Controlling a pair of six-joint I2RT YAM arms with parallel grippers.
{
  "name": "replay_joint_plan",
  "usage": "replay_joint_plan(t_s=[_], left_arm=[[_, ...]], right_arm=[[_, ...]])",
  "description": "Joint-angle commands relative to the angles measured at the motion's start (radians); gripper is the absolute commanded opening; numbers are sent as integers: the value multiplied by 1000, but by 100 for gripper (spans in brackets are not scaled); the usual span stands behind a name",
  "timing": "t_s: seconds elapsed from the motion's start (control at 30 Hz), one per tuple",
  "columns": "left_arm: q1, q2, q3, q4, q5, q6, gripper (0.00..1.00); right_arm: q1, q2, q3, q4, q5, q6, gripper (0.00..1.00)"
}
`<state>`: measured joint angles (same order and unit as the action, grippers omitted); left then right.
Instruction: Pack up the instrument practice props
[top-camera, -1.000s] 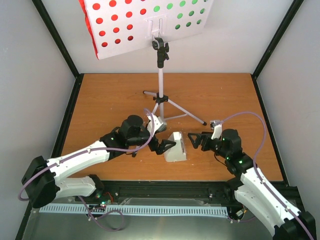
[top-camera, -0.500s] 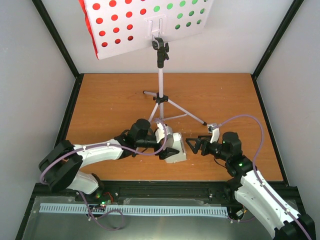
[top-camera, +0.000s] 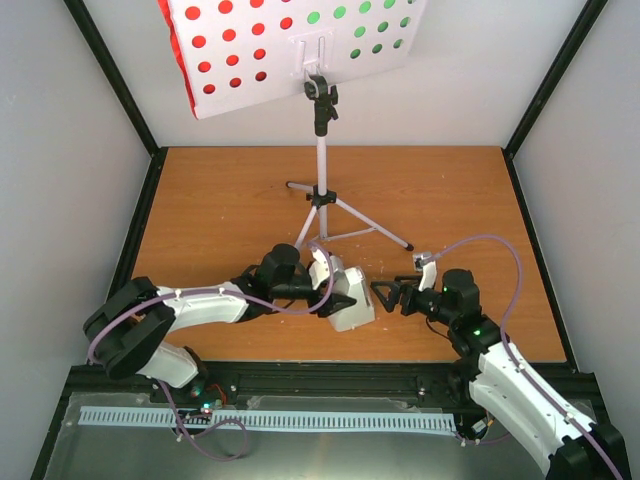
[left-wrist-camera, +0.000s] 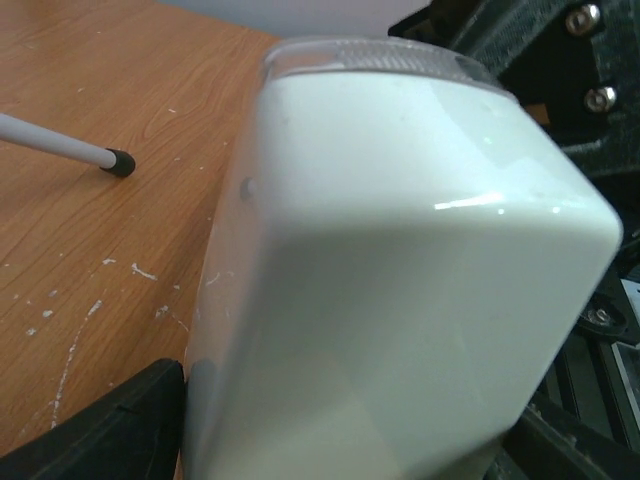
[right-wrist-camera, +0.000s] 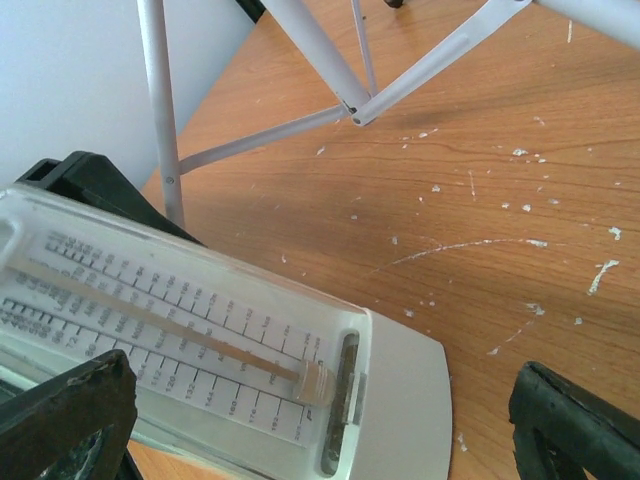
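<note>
The white metronome lies on the wooden table between the two arms. In the left wrist view its white back fills the span between the fingers. My left gripper straddles the metronome, its dark fingers pressed against the sides. My right gripper stands open just right of the metronome, whose clear cover and scale face it. The white perforated music stand rises on its silver tripod behind. The red sheet and green sheet show through its holes.
A tripod leg with a black tip rests on the table close behind the metronome, and more legs cross the right wrist view. Black frame posts and white walls close in the table. A black rail runs along the near edge.
My left gripper slid right onto the metronome and narrowed around it. The metronome shifted slightly right and turned. The right gripper edged a little left, still open.
</note>
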<state>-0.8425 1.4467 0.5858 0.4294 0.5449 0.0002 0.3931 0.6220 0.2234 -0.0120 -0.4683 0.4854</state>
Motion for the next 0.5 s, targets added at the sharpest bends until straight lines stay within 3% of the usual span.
replay_joint_plan(t_s=[0.0, 0.23, 0.47], left_arm=[[5, 33, 26, 14, -44, -90, 69], [67, 76, 125, -88, 0, -277, 59], [116, 98, 232, -213, 91, -342, 58]], right_arm=[[1, 13, -39, 128, -35, 28, 100], [13, 64, -136, 403, -97, 63, 100], [153, 138, -99, 381, 21, -75, 100]])
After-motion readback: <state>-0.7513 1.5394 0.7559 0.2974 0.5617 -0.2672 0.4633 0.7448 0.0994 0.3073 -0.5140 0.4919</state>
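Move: The metronome is already between the left fingers, its middle level fore and aft and about 3 cm to the right of that hand. The tripod stand's right foot is some 16 cm ahead and 15 cm to the right of the left hand, the stand's centre post 17 cm ahead and 5 cm to its left. From the right hand, the metronome is about 6 cm to the left, level fore and aft; that same right foot is roughly 14 cm ahead and 6 cm to the right. The metronome, still gripped by the left fingers, is carried forward about 5 cm towards the stand and tilted some 20 degrees, top forward, with a slight counter-clockwise turn. The right hand, fingers wide open, eases left and down by roughly 2 cm each, then a little back, closing in on the metronome's near end; whether a finger touches can't be told. ##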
